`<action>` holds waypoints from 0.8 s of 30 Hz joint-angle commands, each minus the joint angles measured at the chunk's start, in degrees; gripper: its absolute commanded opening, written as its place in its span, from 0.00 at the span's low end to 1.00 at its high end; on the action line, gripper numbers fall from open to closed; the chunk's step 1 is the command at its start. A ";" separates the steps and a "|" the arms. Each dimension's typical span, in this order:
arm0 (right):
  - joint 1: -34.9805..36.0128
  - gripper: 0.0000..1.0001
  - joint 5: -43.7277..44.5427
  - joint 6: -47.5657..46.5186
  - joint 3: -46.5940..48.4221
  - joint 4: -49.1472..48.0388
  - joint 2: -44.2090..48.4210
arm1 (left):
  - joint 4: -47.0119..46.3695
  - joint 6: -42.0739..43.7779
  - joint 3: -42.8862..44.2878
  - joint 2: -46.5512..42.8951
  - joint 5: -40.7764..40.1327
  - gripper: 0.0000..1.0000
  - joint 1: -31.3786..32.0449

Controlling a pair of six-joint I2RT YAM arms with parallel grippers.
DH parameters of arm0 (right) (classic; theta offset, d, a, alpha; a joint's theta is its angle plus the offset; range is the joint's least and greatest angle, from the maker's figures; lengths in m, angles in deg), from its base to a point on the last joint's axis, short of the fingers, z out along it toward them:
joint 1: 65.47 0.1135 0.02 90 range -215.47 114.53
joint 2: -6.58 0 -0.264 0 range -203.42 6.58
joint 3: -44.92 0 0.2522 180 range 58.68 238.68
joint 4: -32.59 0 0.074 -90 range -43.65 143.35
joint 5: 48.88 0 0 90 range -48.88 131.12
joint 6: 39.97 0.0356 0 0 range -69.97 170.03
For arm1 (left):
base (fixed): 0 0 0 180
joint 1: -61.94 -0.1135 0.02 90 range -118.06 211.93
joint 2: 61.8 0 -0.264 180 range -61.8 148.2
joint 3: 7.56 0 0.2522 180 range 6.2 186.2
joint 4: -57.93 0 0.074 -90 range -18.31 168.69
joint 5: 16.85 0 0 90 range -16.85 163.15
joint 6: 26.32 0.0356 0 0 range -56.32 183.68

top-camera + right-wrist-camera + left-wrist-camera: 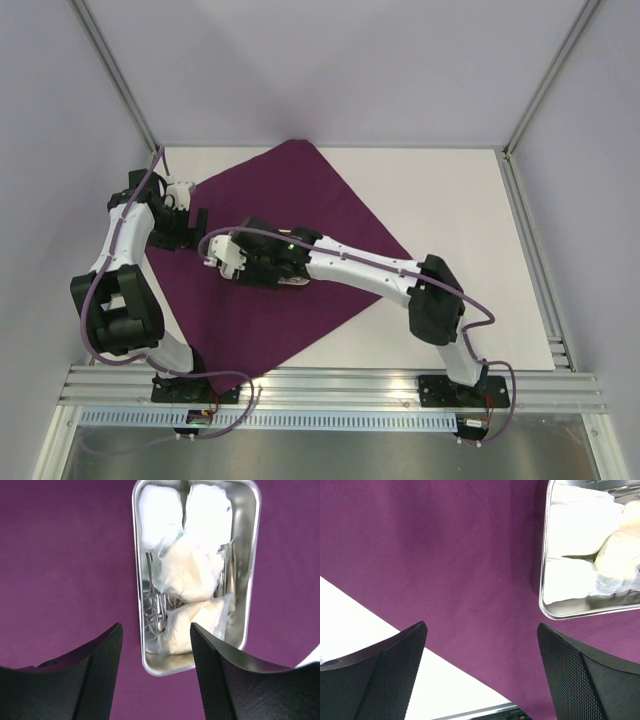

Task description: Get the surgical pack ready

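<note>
The dark-purple cloth (300, 190) lies spread as a diamond on the white table. On it stands the steel tray (252, 555), holding two white gauze pads (160, 510), two tan packets (192, 572) and steel forceps (152, 605) along its left side. My right gripper (155, 630) hovers open just above the tray's near end with nothing between its fingers. In the top view the right arm covers the tray. My left gripper (481, 626) is wide open over the cloth's left edge and holds nothing. The tray's rim (543, 580) shows at upper right in the left wrist view.
Bare white tabletop (470, 220) lies right of the cloth and also to its left. An aluminium rail (330, 385) runs along the near edge. Frame posts (115, 75) rise at the back corners.
</note>
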 commanded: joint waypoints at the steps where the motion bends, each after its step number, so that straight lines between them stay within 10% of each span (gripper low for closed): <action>1: 0.51 0.59 -2.62 -0.18 -2.46 -1.97 8.27 | -0.43 0.97 0.58 -1.45 1.32 1.00 -0.50; 11: -24.69 0.78 -4.02 35.58 -24.15 -7.60 29.27 | 0.44 0.62 0.50 -2.33 0.97 1.00 -0.50; 24: -54.42 0.80 -9.55 43.42 -49.40 -16.46 29.14 | 1.76 -0.26 -0.64 -4.26 1.32 1.00 -0.41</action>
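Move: The loaded tray, already let go, sits with its middle roughly 7 cm ahead of the right hand, 1 cm to its right and 12 cm below. Its gauze pads lie some 6 cm left and 6 cm ahead of this hand. The cloth's right-hand corner, which the hand heads out towards, is about 39 cm to the right and 4 cm ahead. From the left hand the tray is some 20 cm right and 2 cm ahead. The tray is left behind on the cloth as the empty right hand first lifts about 8 cm clear of it, then swings fast to the right, nearly 40 cm in all, bearing forward on the way, and sinks to finish low near the cloth's right-hand corner. The hand turns about 85 degrees clockwise as it goes, and its half-open fingers spread wider, touching nothing. ##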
